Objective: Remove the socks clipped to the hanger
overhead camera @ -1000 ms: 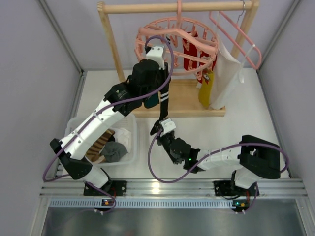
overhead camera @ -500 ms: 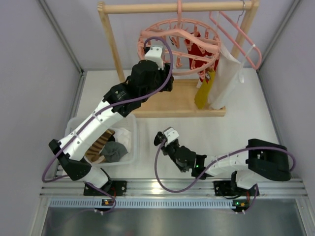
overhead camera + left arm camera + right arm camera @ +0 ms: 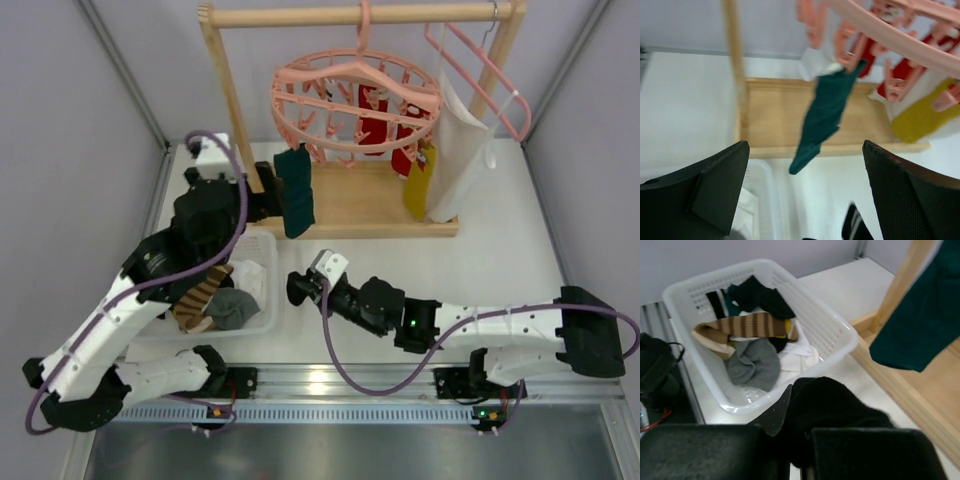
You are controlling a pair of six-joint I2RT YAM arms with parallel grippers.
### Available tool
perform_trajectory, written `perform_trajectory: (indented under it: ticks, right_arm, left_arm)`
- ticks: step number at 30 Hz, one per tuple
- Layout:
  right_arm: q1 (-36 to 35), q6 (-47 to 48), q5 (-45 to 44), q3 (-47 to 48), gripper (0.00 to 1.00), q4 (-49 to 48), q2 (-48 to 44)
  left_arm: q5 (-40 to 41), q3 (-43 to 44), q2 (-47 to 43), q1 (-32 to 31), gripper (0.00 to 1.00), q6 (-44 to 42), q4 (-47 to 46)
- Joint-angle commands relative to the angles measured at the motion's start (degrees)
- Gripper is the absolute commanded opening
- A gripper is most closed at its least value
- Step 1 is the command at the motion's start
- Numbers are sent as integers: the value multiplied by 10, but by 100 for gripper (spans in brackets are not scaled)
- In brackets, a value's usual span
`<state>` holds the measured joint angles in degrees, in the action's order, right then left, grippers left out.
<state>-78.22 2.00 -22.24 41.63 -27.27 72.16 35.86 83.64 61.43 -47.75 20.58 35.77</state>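
The round pink hanger hangs from the wooden rack. A dark teal sock dangles from a clip on its left side, red socks near the middle and a mustard yellow sock at the right. My left gripper is open just left of the teal sock, not touching it. My right gripper is shut on a black sock, low over the table beside the basket. That sock's white stripes show in the left wrist view.
A white plastic basket at the front left holds several socks, one brown striped, one grey. A white cloth bag and a plain pink triangular hanger hang at the rack's right. The rack's wooden base lies under the hanger.
My left gripper has opened and drawn back left from the hanger. My right gripper has carried the black striped sock left, toward the basket.
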Motion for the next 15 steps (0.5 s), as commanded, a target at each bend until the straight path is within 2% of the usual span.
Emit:
perform_trajectory:
  ticks: [1,3,6,11,15]
  right_arm:
    - [5,28,129,93,0,80,31]
    - [18,41,190,154,0,106,74]
    - [33,55,238,241,0,145,145]
    - [52,56,301,387,0,206,266]
    - [61,42,309,493,2,223,358]
  left_arm:
    - [170,-31,-66,0,98,31,51]
    - [243,-42,-89,0,98,51,96]
    - [286,-61,-147,0,98,62,117]
    - [304,-88,-242,0,98,46,118]
    - [310,-99,-256,0,98,22,118]
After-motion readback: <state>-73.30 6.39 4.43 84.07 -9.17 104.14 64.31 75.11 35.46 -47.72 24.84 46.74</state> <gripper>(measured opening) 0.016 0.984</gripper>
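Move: Some 24 cm to the right hand's left, barely 2 cm ahead and about 17 cm below, lies the middle of the white basket; this hand already holds the freed black sock. The teal sock, still clipped, hangs about 18 cm ahead of it, 3 cm to the left and 6 cm higher. From the left hand the basket is about 9 cm back, 15 cm left and 34 cm down, the teal sock roughly 9 cm ahead, 7 cm right and 10 cm below. Carrying the black sock in its shut fingers, the right hand sweeps about 16 cm left from the open table to over the basket, arching up slightly before it starts to sink, and turning counter-clockwise. The empty left hand, fingers wide open, swings some 18 cm left and 8 cm back, away from the teal sock, staying high and turning about 30 degrees counter-clockwise. ##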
